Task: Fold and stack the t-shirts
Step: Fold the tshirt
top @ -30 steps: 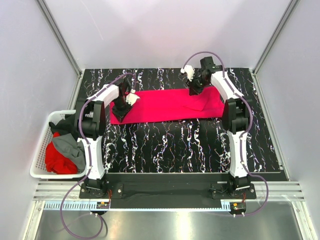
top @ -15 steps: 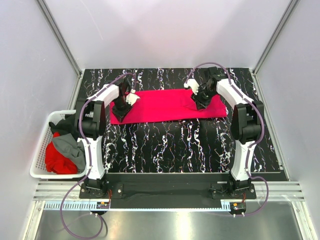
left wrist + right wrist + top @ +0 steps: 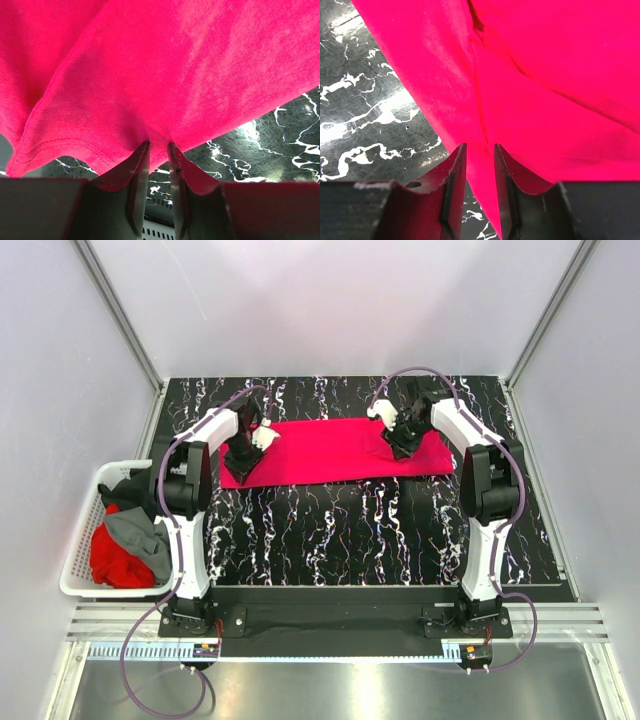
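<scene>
A crimson-pink t-shirt (image 3: pixel 330 450) lies as a long flat band across the far part of the black marbled mat. My left gripper (image 3: pixel 243 462) stands at its left end. In the left wrist view the gripper (image 3: pixel 159 145) is shut on a pinch of the t-shirt's (image 3: pixel 175 75) edge, which hangs lifted off the mat. My right gripper (image 3: pixel 403 448) is over the band's right part. In the right wrist view that gripper (image 3: pixel 480 146) is open, and the t-shirt (image 3: pixel 545 75) lies flat under the jaws with a crease running between them.
A white lattice basket (image 3: pixel 78 545) stands off the mat's left edge, holding a red t-shirt (image 3: pixel 112 560), a grey one (image 3: pixel 142 536) and a black one (image 3: pixel 125 490). The near half of the mat (image 3: pixel 350 530) is bare. Frame posts and grey walls close in the sides.
My right gripper moved right and down, laid a raised fold of the crimson-pink t-shirt flat, and opened. The left gripper kept its hold and stayed in place.
</scene>
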Robot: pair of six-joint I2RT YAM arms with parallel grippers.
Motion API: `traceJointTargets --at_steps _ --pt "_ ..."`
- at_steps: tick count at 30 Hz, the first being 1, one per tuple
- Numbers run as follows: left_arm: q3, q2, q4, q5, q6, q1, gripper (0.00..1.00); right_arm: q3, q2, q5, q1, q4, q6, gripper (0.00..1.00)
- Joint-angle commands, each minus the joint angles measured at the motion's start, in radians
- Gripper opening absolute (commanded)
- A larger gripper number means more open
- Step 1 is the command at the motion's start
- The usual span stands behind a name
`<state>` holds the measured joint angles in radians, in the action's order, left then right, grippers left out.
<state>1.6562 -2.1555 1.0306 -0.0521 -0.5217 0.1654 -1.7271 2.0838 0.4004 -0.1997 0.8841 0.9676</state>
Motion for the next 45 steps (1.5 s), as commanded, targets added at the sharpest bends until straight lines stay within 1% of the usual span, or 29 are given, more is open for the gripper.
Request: traceJointTargets --at_steps 1,11,15,18,19,21,27,28,29,37,41,45 --pt "0.008 0.003 -0.009 0.000 0.006 -0.001 0.28 -0.025 0.022 -0.023 0.006 -0.014 0.000 0.35" --pt "0.011 0.002 -0.009 0.008 0.003 -0.001 0.28 -0.029 0.061 -0.032 0.014 -0.019 -0.007 0.35" --pt "0.008 0.005 -0.007 0.008 0.005 -0.001 0.28 -0.029 0.073 -0.040 0.017 -0.020 -0.001 0.33" --pt "0.005 0.006 -0.009 0.009 0.005 -0.001 0.28 -0.035 0.082 -0.043 0.020 -0.020 -0.001 0.28" --pt "0.005 0.005 -0.009 0.009 0.005 -0.001 0.28 -0.038 0.085 -0.043 0.020 -0.020 0.000 0.20" --pt "0.005 0.006 -0.007 0.008 0.008 -0.001 0.28 -0.049 0.090 -0.046 0.020 -0.020 -0.006 0.14" --pt "0.010 0.005 -0.009 0.006 0.003 -0.001 0.28 -0.077 0.099 -0.057 0.020 -0.031 -0.029 0.06" --pt "0.011 0.003 -0.009 0.008 0.005 -0.001 0.28 -0.078 0.098 -0.057 0.020 -0.031 -0.027 0.01" --pt "0.011 0.003 -0.009 0.008 0.003 -0.001 0.28 -0.080 0.096 -0.055 0.020 -0.033 -0.027 0.00" --pt "0.011 0.003 -0.009 0.001 0.006 -0.001 0.28 -0.088 0.071 -0.048 0.019 -0.036 -0.027 0.00" --pt "0.013 0.006 -0.009 0.001 0.005 -0.001 0.28 -0.153 0.088 -0.044 0.017 -0.039 -0.035 0.00" --pt "0.007 0.013 -0.007 0.006 0.000 -0.001 0.28 -0.248 0.159 -0.060 -0.001 -0.043 -0.018 0.00"
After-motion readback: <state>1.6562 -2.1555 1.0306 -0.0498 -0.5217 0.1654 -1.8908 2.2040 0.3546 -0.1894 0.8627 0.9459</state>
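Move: The right hand, tilted with its fingertips leaning left, is over the right part of the folded t-shirt; the small crease it goes for is about 1 cm ahead, 1 cm right and 5 cm below. At the hand's own left-right line, the shirt's near edge lies some 4 cm back and its far edge about 10 cm ahead, both about 6 cm down. From the left hand, the crease is roughly 6 cm ahead and 31 cm right. Down first, about 4 cm and slightly right, the right hand sinks towards the t-shirt by the crease, its part-open fingers closing fully near the bottom. Then it goes forward about 4 cm towards the far edge, rising as it goes, fingers shut; whether they have cloth between them can't be seen. The left hand stays, fingertips still on the shirt's near left corner. ##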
